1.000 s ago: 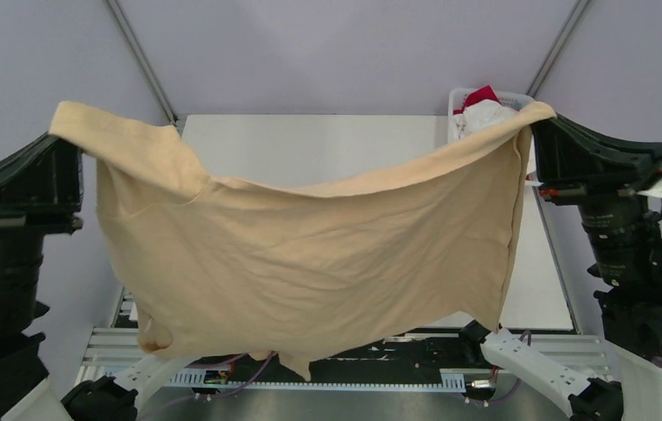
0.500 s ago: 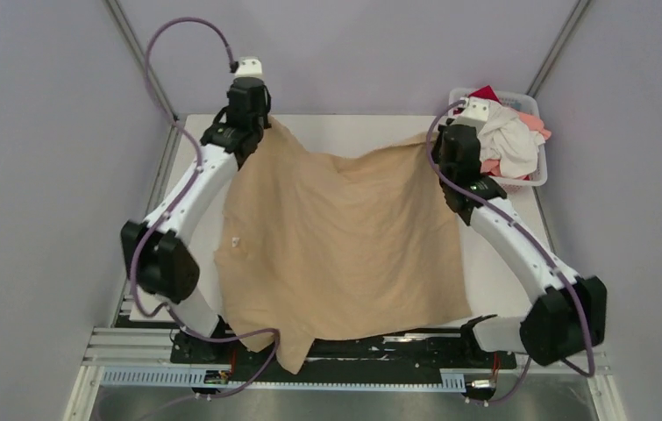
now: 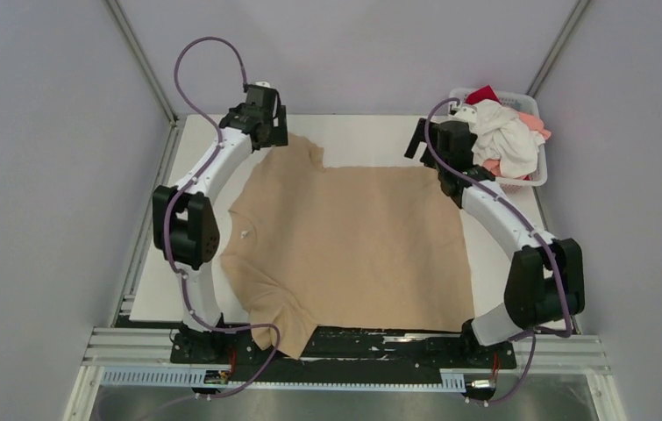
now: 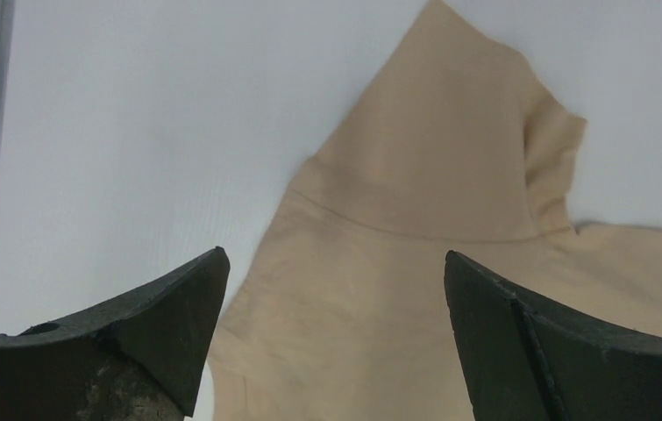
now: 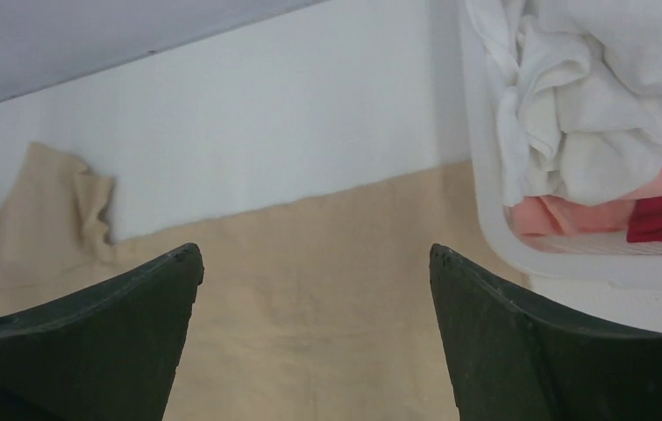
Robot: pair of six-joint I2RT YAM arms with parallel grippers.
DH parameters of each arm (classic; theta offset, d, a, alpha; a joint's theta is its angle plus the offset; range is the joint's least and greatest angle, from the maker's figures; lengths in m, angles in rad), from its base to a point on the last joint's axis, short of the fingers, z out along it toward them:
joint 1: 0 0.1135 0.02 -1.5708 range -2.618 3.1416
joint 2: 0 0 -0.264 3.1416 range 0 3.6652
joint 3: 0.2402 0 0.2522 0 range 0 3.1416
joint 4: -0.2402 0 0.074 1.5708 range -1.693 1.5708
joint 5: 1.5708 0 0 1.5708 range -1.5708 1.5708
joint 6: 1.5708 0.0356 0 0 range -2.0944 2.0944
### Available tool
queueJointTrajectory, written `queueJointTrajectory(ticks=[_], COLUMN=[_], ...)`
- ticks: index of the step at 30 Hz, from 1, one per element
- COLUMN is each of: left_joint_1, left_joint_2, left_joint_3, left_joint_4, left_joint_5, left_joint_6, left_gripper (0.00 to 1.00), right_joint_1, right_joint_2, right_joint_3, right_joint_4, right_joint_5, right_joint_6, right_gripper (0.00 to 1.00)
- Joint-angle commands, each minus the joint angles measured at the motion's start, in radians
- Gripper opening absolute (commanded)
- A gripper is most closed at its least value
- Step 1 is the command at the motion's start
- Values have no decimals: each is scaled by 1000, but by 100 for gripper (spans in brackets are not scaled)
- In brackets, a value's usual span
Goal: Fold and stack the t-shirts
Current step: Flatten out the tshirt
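The tan-beige t-shirt (image 3: 353, 237) lies spread nearly flat on the white table, its near sleeve hanging over the front edge. My left gripper (image 3: 267, 133) is open and empty above the shirt's far-left sleeve (image 4: 450, 149). My right gripper (image 3: 437, 158) is open and empty above the shirt's far-right hem (image 5: 309, 289). White (image 3: 504, 136), coral-pink (image 5: 573, 210) and red (image 3: 483, 93) t-shirts are heaped in the basket.
The white lattice basket (image 3: 530, 175) stands at the table's far right corner, close to my right gripper; its rim also shows in the right wrist view (image 5: 502, 237). Bare table (image 3: 371, 136) lies beyond the shirt. Grey walls enclose the table.
The shirt went from hanging stretched between raised grippers to lying flat on the table. Both grippers lowered to the far side and let go of it.
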Motion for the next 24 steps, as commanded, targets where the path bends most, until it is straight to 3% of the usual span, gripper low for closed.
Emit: queueJointTrajectory(ticks=[1,5,9,13,17,24], left_joint_1=[0,-1,-1,-2,2,36], left_joint_2=[-229,-368,-486,-523,-475,-308], left_joint_3=[-143,-379,-643,-830,-897,-820], left_joint_4=[-15,23,162,243,297,277], left_joint_5=[105,296,480,527,511,441], left_joint_6=[-119,-190,-253,-288,-307,-316], left_gripper=[100,100,100,100,100,100], right_joint_1=[19,29,31,31,30,28], right_joint_2=[-162,-253,-284,-246,-149,84], right_joint_3=[-92,-217,-316,-356,-345,-241], right_joint_4=[35,2,-51,-90,-91,-85], right_joint_5=[-200,-285,-349,-356,-357,-270], right_joint_6=[26,63,98,97,100,112], right_gripper=[100,100,100,100,100,100])
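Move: Spread below both open hands is the tan t-shirt: the middle of its body lies about 22 cm back, 23 cm right and 17 cm below the left hand, and some 18 cm back, 17 cm left and 18 cm below the right. The neckline is roughly 18 cm back and 9 cm left of the left hand, the far sleeve 8 cm ahead and 5 cm right. From the right hand, the basket is about 15 cm ahead and 23 cm right. Drawing back with fingers wide open, both hands rise a couple of centimetres, then sink over the shirt. The left goes about 19 cm back and slightly right to beside the neckline, rolling its left side down; the right goes 12 cm back and 4 cm left, turning a little counter-clockwise. Both end some 14 cm lower, tipped over 20 degrees or more further down; touch on the cloth can't be made out. ##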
